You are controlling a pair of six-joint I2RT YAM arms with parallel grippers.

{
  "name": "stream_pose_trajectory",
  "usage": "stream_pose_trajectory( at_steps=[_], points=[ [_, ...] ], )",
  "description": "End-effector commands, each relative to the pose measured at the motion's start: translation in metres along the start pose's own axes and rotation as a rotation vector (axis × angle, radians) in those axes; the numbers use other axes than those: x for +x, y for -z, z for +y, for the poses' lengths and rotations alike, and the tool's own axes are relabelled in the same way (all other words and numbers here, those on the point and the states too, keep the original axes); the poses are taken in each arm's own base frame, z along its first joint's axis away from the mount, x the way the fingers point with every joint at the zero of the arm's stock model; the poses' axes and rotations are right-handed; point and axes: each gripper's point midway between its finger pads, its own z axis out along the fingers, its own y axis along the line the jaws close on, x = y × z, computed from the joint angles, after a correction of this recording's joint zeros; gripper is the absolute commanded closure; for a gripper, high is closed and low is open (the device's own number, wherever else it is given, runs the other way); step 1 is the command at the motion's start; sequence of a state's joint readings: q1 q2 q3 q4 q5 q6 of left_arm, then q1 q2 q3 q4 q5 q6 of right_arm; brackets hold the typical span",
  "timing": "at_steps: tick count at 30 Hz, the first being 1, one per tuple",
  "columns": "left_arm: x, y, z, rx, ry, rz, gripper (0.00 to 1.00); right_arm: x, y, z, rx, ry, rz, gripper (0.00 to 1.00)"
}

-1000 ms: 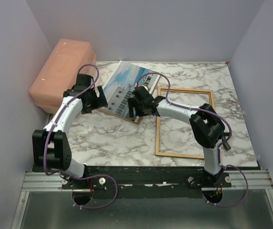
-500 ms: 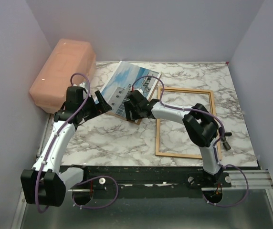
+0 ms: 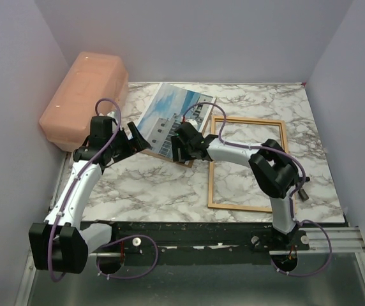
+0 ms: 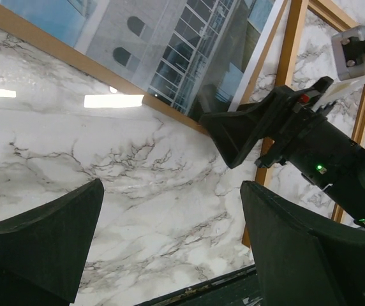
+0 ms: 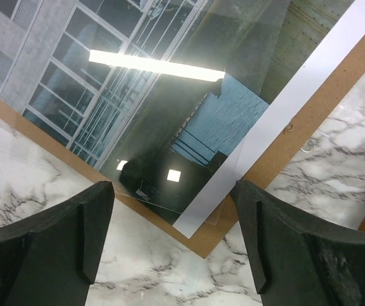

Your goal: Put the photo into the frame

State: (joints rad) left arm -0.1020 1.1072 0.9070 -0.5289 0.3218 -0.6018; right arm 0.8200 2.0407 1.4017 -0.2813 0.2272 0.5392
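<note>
The photo (image 3: 166,115) of a white building under blue sky lies tilted on a brown backing board (image 5: 291,137) at the back middle of the table. The frame (image 3: 210,178), thin orange-brown wood, lies flat to its right with marble showing inside it. My right gripper (image 3: 182,143) hovers open over the photo's (image 5: 170,95) near-right corner, its fingers straddling that corner (image 5: 173,255). A clear sheet seems to lie over the print. My left gripper (image 3: 133,137) is open just left of the board's near edge, over bare marble (image 4: 170,242). The left wrist view shows the photo (image 4: 138,38) and the frame (image 4: 289,64).
A pink plastic box (image 3: 83,99) stands at the back left, close behind my left arm. Purple-grey walls close in the table on three sides. The right arm's elbow hangs over the frame's right half.
My left arm has dropped its elbow outward to the left and the gripper has pulled back slightly from the photo. The right gripper has shifted only a little over the photo's corner.
</note>
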Motion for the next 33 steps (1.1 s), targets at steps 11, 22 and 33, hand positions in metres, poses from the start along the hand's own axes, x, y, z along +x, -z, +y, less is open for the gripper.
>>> stream_pose_trajectory(
  at_steps=[11, 22, 33],
  points=[
    [0.027, -0.019, 0.05, -0.196, 0.011, 0.089, 0.09, 0.067, 0.034, -0.054, 0.033, -0.058, 0.221, 0.15],
    [0.049, -0.046, 0.101, -0.378, 0.095, 0.207, 0.09, 0.03, 0.056, -0.038, -0.156, -0.184, 0.182, 0.15],
    [0.052, -0.064, 0.134, -0.376, 0.235, 0.255, 0.17, -0.012, 0.043, -0.022, -0.214, -0.196, 0.137, 0.15]
  ],
)
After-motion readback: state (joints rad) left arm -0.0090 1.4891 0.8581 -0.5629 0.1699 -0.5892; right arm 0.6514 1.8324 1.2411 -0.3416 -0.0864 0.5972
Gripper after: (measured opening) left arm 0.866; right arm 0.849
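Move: The photo, lying on its backing board, has its middle about 12 cm ahead of the right gripper and 3 cm to its left, with its near-right corner right beneath the fingers. The frame's middle lies about 22 cm to that gripper's right and 2 cm back. From the raised left gripper, the photo's middle is some 15 cm ahead, 9 cm right and 16 cm below; the pink box's middle is about 17 cm ahead and 18 cm left. Drag the photo and board's near-right corner with the low, open right fingers, about 6 cm right towards the frame and nearly 4 cm back, then lift off some 3 cm, easing slightly forward and left. Meanwhile drop the open left gripper about 14 cm and bring it 5 cm left, tipping it further down, towards the near-left corner of the board. ##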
